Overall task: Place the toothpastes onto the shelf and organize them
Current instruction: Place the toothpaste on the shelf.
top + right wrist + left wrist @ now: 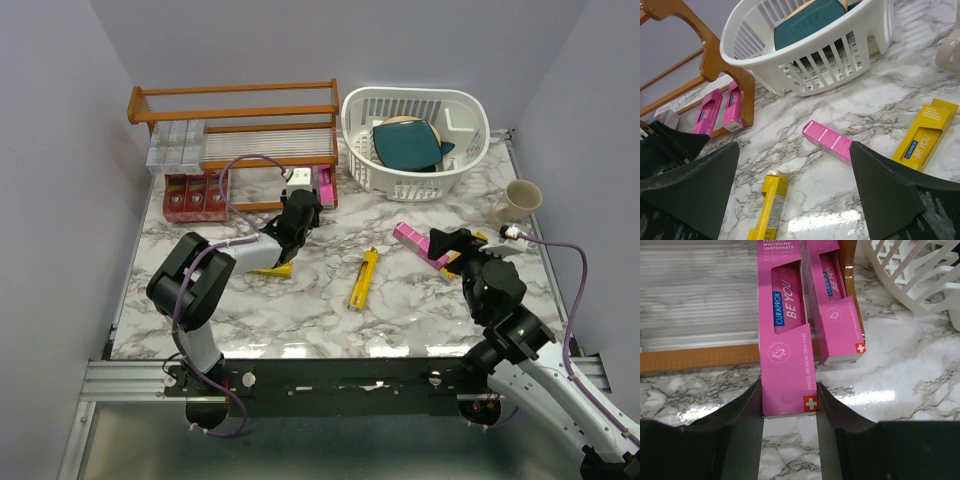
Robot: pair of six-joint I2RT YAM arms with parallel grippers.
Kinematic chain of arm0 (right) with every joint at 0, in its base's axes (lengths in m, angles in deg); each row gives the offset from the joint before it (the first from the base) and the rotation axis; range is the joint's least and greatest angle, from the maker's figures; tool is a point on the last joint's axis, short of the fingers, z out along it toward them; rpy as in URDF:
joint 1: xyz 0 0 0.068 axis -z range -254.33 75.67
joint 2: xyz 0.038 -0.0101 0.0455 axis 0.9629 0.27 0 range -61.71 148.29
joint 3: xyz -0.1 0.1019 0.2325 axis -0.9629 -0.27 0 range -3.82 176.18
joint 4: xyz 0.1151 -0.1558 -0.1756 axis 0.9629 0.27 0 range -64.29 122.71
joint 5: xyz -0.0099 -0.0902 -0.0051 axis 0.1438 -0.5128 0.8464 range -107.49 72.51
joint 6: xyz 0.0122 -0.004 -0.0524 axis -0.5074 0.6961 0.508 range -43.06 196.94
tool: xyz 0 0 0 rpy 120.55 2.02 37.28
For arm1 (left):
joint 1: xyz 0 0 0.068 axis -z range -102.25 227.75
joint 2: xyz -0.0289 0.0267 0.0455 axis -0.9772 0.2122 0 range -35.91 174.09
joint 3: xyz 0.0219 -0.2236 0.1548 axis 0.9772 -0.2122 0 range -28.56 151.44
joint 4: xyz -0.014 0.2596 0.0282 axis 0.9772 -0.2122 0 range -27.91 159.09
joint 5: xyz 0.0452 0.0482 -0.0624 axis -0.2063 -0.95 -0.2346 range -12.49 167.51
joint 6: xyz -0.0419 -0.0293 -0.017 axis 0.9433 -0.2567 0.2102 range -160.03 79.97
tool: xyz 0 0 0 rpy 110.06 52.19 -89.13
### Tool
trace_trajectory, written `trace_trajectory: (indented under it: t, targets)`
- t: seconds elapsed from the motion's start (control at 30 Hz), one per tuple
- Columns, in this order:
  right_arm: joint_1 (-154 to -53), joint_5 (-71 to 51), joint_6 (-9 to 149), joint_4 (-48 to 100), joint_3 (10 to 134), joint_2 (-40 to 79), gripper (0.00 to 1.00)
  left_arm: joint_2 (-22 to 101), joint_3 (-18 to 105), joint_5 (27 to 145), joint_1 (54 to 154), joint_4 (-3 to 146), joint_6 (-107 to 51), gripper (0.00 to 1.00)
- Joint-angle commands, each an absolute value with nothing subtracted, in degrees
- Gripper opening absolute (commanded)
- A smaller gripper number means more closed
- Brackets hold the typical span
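The shelf (235, 100) stands at the back left, with silver-grey toothpastes (178, 142) on its slatted tier and red ones (192, 195) below. My left gripper (300, 212) (789, 410) is shut on the near end of a magenta-pink carton (787, 340) whose far end reaches over the shelf's front rail (690, 357), beside a second pink carton (837, 310) (325, 186). My right gripper (447, 255) (795, 150) hangs open and empty over the table. Below it lie a pink carton (827, 141) (415, 243) and two yellow cartons (770, 205) (922, 137).
A white slotted basket (415, 135) (805, 60) holding a teal item stands right of the shelf. A cream cup (515, 203) sits at the right edge. Another yellow carton (280, 268) lies under my left arm, and one (363, 278) lies mid-table.
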State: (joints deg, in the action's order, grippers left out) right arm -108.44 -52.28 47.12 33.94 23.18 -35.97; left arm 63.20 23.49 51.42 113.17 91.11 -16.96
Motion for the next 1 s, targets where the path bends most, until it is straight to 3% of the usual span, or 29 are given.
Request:
trace_trajectory:
  t: [0.0,0.7,0.8,0.97]
  targets:
    - [-108.26,-55.11,48.29,33.27,22.28,-35.87,1.00,67.09,28.65,53.78,111.50,96.33,-19.29,0.19]
    - [-108.26,-55.46,48.99,32.56,21.93,-34.73,1.00,76.15,39.20,53.78,109.65,89.75,-17.80,0.20]
    - [-108.26,-55.46,48.91,32.65,21.93,-34.81,1.00,75.98,39.29,53.87,109.65,89.30,-17.53,0.24]
    - [-108.26,-55.55,48.99,32.65,21.93,-34.73,1.00,75.80,38.76,54.66,109.57,89.65,-17.44,0.37]
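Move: My left hand holds a pink toothpaste by its near end. The free slot on the lower shelf centres about 12 cm ahead, 1 cm right and 2 cm lower. The pink toothpaste already there lies about 12 cm ahead and 6 cm right, with the shelf's right side panel some 3 cm right of it. The basket is roughly 20 cm ahead and 30 cm right. From my right hand the slot is about 23 cm ahead, 33 cm left and 14 cm lower. With my left hand I slide the held toothpaste forward about 6 cm, edging a little to the right, in over the lower shelf's front rail and alongside the pink box already there. Then I ease down about 1.5 cm to set it level with its neighbour, the wrist hardly turning and the fingers keeping their pinch on its near end. ##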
